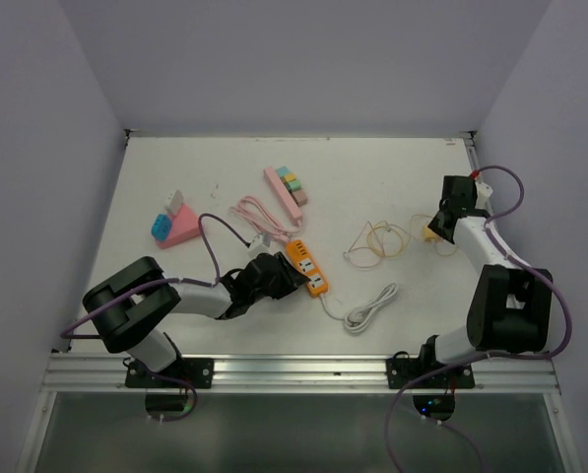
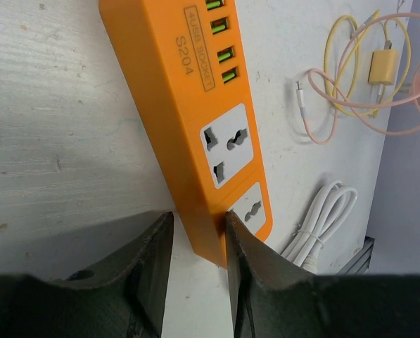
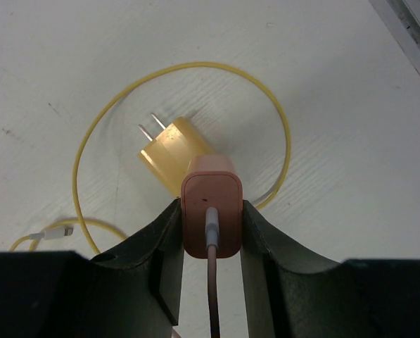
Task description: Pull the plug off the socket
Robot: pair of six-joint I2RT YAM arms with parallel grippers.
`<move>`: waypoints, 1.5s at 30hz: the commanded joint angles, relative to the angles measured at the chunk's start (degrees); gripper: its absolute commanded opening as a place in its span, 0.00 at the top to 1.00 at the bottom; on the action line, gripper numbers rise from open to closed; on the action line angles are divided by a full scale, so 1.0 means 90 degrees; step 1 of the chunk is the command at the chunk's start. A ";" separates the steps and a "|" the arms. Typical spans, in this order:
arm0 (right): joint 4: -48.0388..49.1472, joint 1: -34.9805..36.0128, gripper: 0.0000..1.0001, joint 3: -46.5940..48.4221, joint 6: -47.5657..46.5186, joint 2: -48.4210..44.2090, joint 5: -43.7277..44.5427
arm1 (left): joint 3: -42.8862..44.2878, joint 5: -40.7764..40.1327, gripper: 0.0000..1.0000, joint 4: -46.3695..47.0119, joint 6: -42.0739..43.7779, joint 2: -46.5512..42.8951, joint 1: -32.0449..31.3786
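Observation:
The orange socket strip (image 1: 305,268) lies flat in the middle of the table, and its outlets (image 2: 225,144) are empty. My left gripper (image 2: 199,218) straddles the strip's near end (image 2: 208,232). One finger (image 2: 246,253) touches its side, while the other finger (image 2: 150,257) stands a little off it. At the far right, my right gripper (image 3: 211,211) is shut on a pink plug (image 3: 211,204), well away from the socket. The plug's cable (image 3: 213,296) runs back between the fingers. In the top view the right gripper (image 1: 433,229) hides the plug.
A yellow charger (image 3: 169,151) with its yellow cable loop (image 3: 90,137) lies just under the pink plug. A coiled white cord (image 1: 370,307) trails from the strip. A pink cable (image 1: 259,212), a pink bar with coloured blocks (image 1: 286,187) and a pink wedge toy (image 1: 175,227) lie farther back.

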 commanded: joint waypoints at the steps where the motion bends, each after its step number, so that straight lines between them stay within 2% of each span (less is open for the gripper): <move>1: 0.0416 -0.0046 0.66 0.0067 0.0084 0.0038 -0.0230 | -0.0312 0.0067 0.61 -0.1027 0.0495 0.0175 0.0000; 4: 0.0358 -0.0046 0.55 0.0077 0.0016 0.0009 -0.0279 | -0.0321 0.0135 0.57 -0.0929 0.0593 0.0145 0.0000; 5: 0.0357 -0.0046 0.47 0.0077 -0.0042 -0.0058 -0.0308 | -0.0331 0.0145 0.55 -0.0909 0.0632 0.0145 0.0000; 7: 0.0338 -0.0046 0.39 0.0058 -0.0082 -0.0147 -0.0396 | -0.0331 0.0174 0.52 -0.0870 0.0662 0.0125 0.0000; 8: 0.0376 -0.0046 0.31 0.0048 -0.0140 -0.0195 -0.0532 | -0.0331 0.0174 0.51 -0.0850 0.0700 0.0096 0.0000; 11: 0.0348 -0.0046 0.21 0.0038 -0.0218 -0.0391 -0.0756 | -0.0312 0.0242 0.47 -0.0792 0.0808 0.0038 0.0000; 14: 0.0347 -0.0027 0.16 0.0028 -0.0306 -0.0693 -0.1049 | -0.0302 0.0301 0.41 -0.0733 0.0934 -0.0118 -0.0010; 18: 0.0387 0.0168 0.14 0.0038 -0.0589 -0.1191 -0.1791 | -0.0263 0.0282 0.29 -0.0791 0.1179 -0.0557 -0.0010; 21: 0.0367 0.0578 0.14 0.0125 -0.0843 -0.1582 -0.1929 | -0.0156 0.0145 0.21 -0.0996 0.1442 -0.1006 -0.0010; 26: 0.0270 0.2147 0.14 0.0272 -0.1185 -0.1904 -0.2164 | 0.0156 -0.0225 0.10 -0.1699 0.1822 -0.1817 -0.0010; 27: 0.0269 0.2364 0.14 0.0263 -0.1205 -0.1915 -0.2135 | 0.0225 -0.0342 0.04 -0.1864 0.1872 -0.1953 0.0000; 29: 0.0328 0.2987 0.15 0.0185 -0.1185 -0.1886 -0.2057 | 0.0449 -0.0713 0.01 -0.2430 0.2047 -0.2354 0.0039; 33: 0.0494 0.3810 0.15 0.0048 -0.1058 -0.1515 -0.2086 | 0.0733 -0.1046 0.01 -0.3485 0.2399 -0.3066 0.0467; 34: 0.0475 0.3976 0.16 0.0067 -0.1049 -0.1418 -0.2057 | 0.0840 -0.1104 0.00 -0.3825 0.2497 -0.3358 0.0788; 40: 0.0563 0.5410 0.16 0.0213 -0.0825 -0.0383 -0.1550 | 0.1668 -0.1876 0.00 -0.5224 0.3813 -0.4258 0.1873; 45: 0.0387 0.6057 0.16 0.0565 -0.0551 0.0545 -0.0926 | 0.2081 -0.2754 0.00 -0.5791 0.4616 -0.4892 0.2139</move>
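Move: The pink plug is still in the right hand, some 6 cm above the table; the yellow plug lies about 4 cm ahead of that hand and 3 cm to its left. The orange socket's middle is 35 cm to the right hand's left and 6 cm back, with the cable coil 16 cm left, level with it. The left hand is low at the socket's near left corner, its middle 4 cm ahead and 2 cm right; the white cord lies 19 cm right, 6 cm back. The pink plug is let go beside the yellow one as the right fingers open; that hand then rises about 10 cm, sweeps some 35 cm left and 9 cm back while turning counter-clockwise, and sinks open towards the orange socket. At the socket the left fingers spread wide and come free, and that hand lifts and swings left, nearly 20 cm each, slightly forward, its left side tipping up. ##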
